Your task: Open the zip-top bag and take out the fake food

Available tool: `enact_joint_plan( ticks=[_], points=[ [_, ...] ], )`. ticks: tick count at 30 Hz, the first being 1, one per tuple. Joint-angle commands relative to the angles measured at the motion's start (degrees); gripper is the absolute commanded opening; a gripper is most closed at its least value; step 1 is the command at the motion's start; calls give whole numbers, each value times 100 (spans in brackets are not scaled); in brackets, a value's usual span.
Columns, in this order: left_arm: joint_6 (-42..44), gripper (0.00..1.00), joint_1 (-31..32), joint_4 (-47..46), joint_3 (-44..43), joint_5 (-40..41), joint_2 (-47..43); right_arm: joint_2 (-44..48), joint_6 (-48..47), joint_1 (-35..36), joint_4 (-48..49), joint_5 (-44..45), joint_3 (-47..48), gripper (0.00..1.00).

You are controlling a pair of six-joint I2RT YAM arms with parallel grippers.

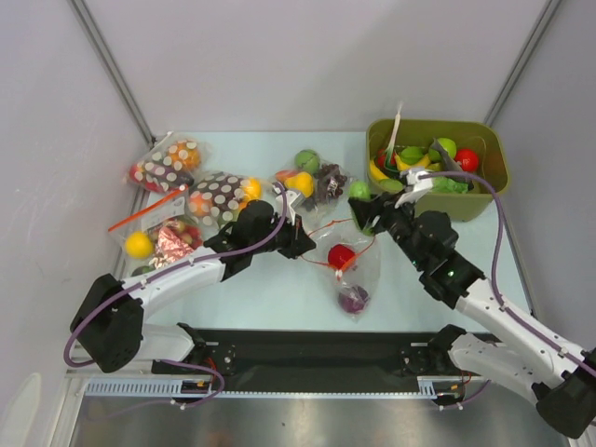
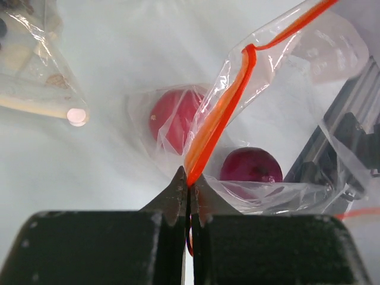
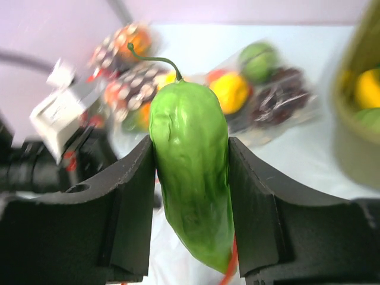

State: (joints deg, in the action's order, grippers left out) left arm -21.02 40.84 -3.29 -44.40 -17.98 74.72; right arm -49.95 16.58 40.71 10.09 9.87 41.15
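Observation:
The clear zip-top bag lies mid-table, its red-orange zip strip lifted at one end. My left gripper is shut on that strip, seen from above at the bag's left corner. Inside the bag sit a red ball and a round purple piece. These also show in the top view, the ball above the purple piece. My right gripper is shut on a green pepper-like piece with a curled stem. It hangs by the bag's right side, the green piece pointing away.
An olive bin at the back right holds several toy foods. Brown white-dotted bags and other filled clear bags crowd the back left and centre. One with a yellow ball lies at the left edge.

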Motion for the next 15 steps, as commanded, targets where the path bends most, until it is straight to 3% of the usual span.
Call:
enact_joint_plan(
  ticks=[1,9,15],
  points=[
    [-43,0,38,-58,-33,145,-62,188,152,-642,266,-476,534,22],
    [-8,0,21,-14,-42,207,-54,170,618,-1880,502,-1469,720,23],
    [54,0,21,100,-86,233,-115,-110,487,-2338,433,-1408,833,23]
  ],
)
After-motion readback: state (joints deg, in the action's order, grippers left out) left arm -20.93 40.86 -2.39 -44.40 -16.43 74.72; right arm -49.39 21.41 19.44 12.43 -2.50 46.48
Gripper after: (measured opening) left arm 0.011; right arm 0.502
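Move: The green pepper is already in the right hand's fingers. The green bin it is bound for has its middle about 21 cm ahead, 21 cm to the right and 22 cm below this hand. The open zip-top bag lies some 25 cm below, about 3 cm back and 2 cm left; the yellow-fruit bag is roughly 20 cm ahead and 11 cm left, on the table. From the left hand the bin is around 25 cm ahead, 37 cm right and 8 cm lower. The green pepper, kept upright in the right fingers' unchanged grip, is swept away from the open bag towards the green bin: about 8 cm right, rising some 6 cm and going 4 cm forward, the climb levelling off near the end. The wrist turns slightly clockwise, under 10 degrees. The left hand stays put with its shut fingers still pinching the bag's orange-edged mouth. ##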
